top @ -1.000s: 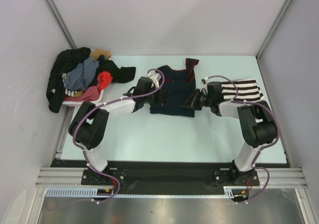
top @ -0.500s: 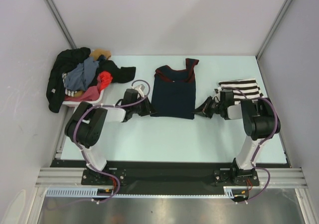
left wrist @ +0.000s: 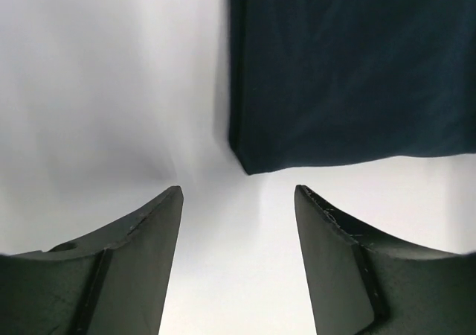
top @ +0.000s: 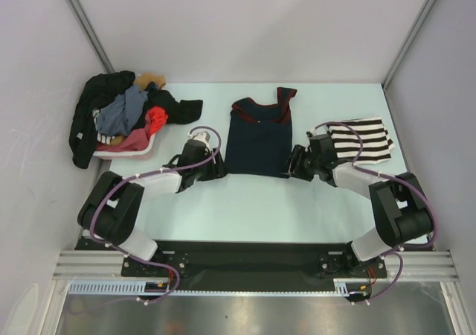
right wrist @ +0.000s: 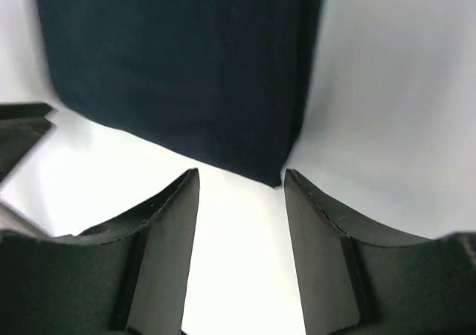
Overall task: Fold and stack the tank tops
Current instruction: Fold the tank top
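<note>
The dark navy tank top lies folded flat in the middle of the table, its red-trimmed straps at the far end. A black-and-white striped tank top lies folded to its right. My left gripper stands open at the navy top's near left corner, with bare table between its fingers. At the near right corner my right gripper is also open and empty, its fingertips just short of the cloth. Neither gripper holds anything.
A pale pink basket at the left holds a heap of mixed clothes, some spilling onto the table. White walls enclose the table on three sides. The left gripper's finger shows at the left edge of the right wrist view.
Both grippers have opened after being shut. They slid off the navy top to its sides and now sit at its near corners; the right one has moved back in toward the cloth.
</note>
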### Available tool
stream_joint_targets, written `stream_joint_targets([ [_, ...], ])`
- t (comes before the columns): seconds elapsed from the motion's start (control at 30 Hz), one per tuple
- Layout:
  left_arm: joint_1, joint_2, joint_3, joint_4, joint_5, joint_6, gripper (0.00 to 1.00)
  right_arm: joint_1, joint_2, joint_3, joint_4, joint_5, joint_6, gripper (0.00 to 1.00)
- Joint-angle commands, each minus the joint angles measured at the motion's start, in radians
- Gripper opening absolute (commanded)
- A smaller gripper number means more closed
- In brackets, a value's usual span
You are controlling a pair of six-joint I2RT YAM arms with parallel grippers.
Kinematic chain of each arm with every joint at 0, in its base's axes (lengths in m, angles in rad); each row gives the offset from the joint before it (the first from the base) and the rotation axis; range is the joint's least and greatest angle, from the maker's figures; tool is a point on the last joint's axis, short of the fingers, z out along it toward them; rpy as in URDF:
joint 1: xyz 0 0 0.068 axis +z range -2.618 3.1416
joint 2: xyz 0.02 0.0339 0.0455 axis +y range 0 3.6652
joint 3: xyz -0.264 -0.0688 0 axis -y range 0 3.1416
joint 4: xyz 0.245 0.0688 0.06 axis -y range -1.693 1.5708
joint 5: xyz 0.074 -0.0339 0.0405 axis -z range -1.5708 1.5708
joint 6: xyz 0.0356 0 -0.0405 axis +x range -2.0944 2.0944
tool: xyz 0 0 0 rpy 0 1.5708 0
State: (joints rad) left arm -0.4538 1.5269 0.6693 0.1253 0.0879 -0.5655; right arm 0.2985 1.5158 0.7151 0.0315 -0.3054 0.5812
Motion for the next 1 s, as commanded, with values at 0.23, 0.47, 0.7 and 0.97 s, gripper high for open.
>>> stream_joint_targets([
  [0.23,-0.089,0.133,0.159,-0.092,-0.132,0.053,0.66,0.116,0.106,0.069,-0.116,0.259,-0.029,0.37],
  [0.47,-0.097,0.18,0.187,-0.113,-0.154,0.052,0.37,0.117,0.103,0.072,-0.123,0.258,-0.032,0.17],
  [0.7,-0.117,0.168,0.151,-0.105,-0.169,0.05,0.0,0.123,0.103,0.092,-0.156,0.252,-0.058,0.0],
  [0.97,-0.297,0.012,-0.019,-0.165,-0.258,-0.038,0.0,0.183,-0.095,-0.08,-0.292,0.264,-0.014,0.0],
])
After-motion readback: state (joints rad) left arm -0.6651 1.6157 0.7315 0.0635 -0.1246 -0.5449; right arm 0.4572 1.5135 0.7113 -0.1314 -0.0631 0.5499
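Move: The tank top's near left corner lies about 2 cm ahead, 2 cm right and 3 cm below the left hand; the tank top's middle is some 11 cm ahead and 12 cm right of that hand. The near right corner is almost straight under the right hand, 4 cm down and 1 cm to its left. From the right hand, the folded striped top sits roughly 21 cm right and 11 cm farther out, about 3 cm lower. Down to the table go both hands, the right about 3.5 cm almost straight, the left sinking some 2 cm while easing right and slightly forward; the fingers tip about 10 degrees steeper. Each closes its open fingers and pinches its near corner of the tank top, then, still low, drags back towards the bases about 3 cm, quickening, with the left also edging right. ##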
